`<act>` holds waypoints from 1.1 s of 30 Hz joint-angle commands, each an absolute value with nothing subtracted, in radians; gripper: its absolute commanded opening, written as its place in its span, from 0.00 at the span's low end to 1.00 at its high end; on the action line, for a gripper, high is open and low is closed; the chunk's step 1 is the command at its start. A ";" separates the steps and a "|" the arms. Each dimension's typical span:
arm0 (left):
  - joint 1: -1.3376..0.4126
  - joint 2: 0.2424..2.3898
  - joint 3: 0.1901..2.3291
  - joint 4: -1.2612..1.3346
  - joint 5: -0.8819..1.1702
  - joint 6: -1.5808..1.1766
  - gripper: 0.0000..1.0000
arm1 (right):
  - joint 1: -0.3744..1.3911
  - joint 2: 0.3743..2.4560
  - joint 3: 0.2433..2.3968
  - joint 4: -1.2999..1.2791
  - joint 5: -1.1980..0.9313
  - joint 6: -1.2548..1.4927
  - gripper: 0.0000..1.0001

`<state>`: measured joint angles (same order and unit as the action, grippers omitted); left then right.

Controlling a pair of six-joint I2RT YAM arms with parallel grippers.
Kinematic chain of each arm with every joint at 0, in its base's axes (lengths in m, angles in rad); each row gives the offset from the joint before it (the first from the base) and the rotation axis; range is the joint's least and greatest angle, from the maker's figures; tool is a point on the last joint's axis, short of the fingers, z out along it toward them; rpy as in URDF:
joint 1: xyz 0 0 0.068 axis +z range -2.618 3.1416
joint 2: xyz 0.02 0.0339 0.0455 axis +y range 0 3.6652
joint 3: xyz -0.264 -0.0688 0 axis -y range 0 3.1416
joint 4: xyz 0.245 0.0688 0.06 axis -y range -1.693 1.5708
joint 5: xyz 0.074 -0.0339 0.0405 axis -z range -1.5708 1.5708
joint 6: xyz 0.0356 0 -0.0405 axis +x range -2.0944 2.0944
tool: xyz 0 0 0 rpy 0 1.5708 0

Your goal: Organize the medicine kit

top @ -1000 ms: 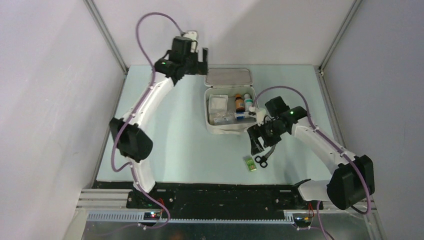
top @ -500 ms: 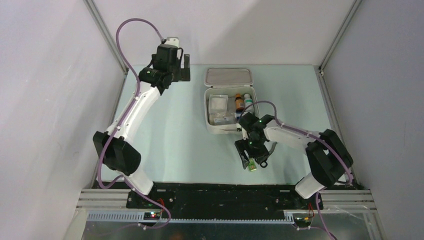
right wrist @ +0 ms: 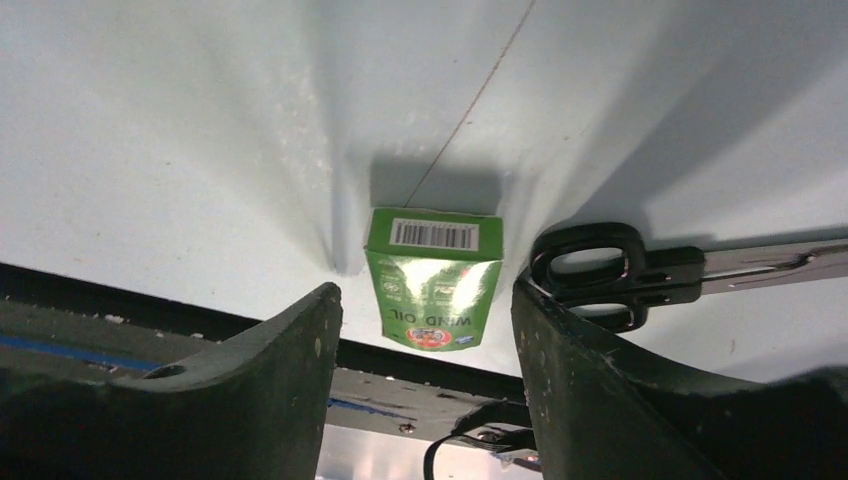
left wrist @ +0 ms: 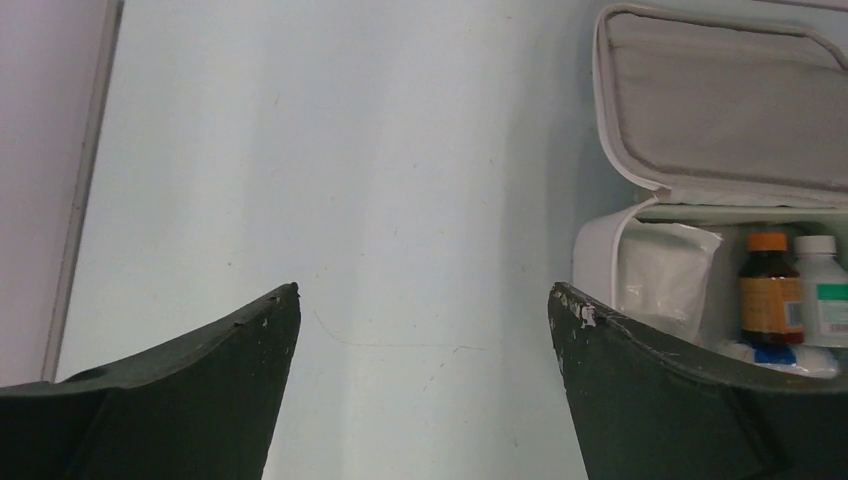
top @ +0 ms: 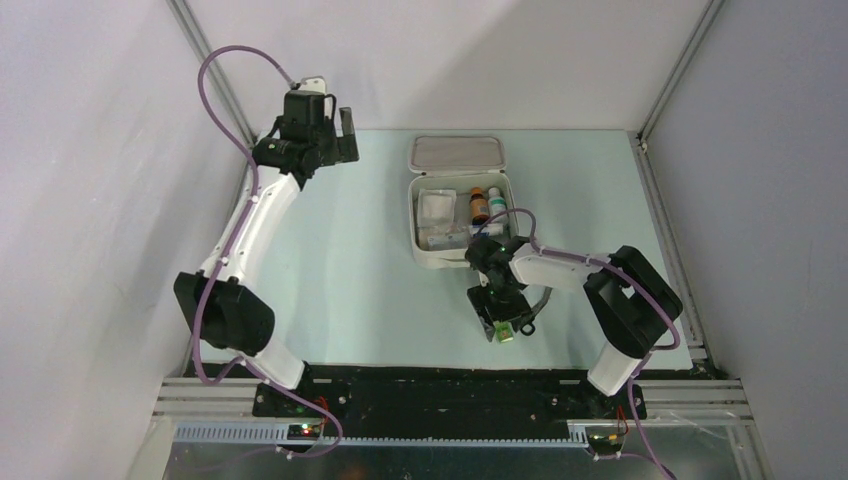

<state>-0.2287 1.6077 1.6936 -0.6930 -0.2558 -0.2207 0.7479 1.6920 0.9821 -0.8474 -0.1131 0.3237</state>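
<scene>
The medicine kit (top: 415,220) lies open at mid-table, a white soft case with its grey-lined lid (top: 457,153) folded back. Inside stand an amber bottle (top: 479,205) and a white bottle (top: 496,203) beside white packets (top: 437,208). My right gripper (top: 497,318) hangs low over a small green "Wind Oil" box (right wrist: 432,280) near the table's front edge. It (right wrist: 425,290) is open, with its fingers either side of the box and a gap on both sides. My left gripper (top: 340,135) is open and holds nothing, raised at the back left of the kit (left wrist: 597,262).
Black-handled scissors (right wrist: 600,270) lie just right of the green box, touching the right finger's outer side; they (top: 527,318) also show from above. The table's front edge and a black rail (top: 450,385) run close in front of the box. Enclosure walls stand left, right and back.
My right arm swung from beside the kit down and left to the green box, and its jaws narrowed. My left arm moved left, away from the kit's lid.
</scene>
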 commanded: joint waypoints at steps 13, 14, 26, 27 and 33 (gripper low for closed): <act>-0.220 1.583 1.714 -0.670 -0.202 -0.276 0.97 | 0.811 1.657 0.955 -0.727 -0.002 0.285 0.47; -0.221 1.585 1.715 -0.669 -0.201 -0.278 0.97 | 0.807 1.646 0.955 -0.728 -0.003 0.285 0.45; -0.215 1.595 1.756 -0.669 -0.180 -0.257 0.96 | 0.739 1.454 1.107 -0.945 -0.043 0.078 0.43; -0.216 1.594 1.761 -0.669 -0.180 -0.249 0.96 | 0.712 1.443 1.129 -0.988 -0.036 0.066 0.43; -0.216 1.583 1.764 -0.670 -0.204 -0.194 0.96 | 0.582 1.480 1.376 -1.072 -0.011 -0.055 0.43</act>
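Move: The green wind-oil box already lies between my open right fingers, right at the hand point, on the table. The scissors lie to the right of it, their middle about 6 cm right and 4 cm farther out. The open medicine kit's middle is some 23 cm ahead of my right hand and 6 cm to its left. From my idle left hand, the wind-oil box is roughly 30 cm back, 33 cm to the right and 27 cm below. With my right hand almost still at table height, I close my fingers from left and right until they pinch the green box by its sides. Then I lift it quickly, about 11 cm, and carry it some 7 cm forward towards the kit, my fingertips tipping forward by about 20 degrees as I go. ##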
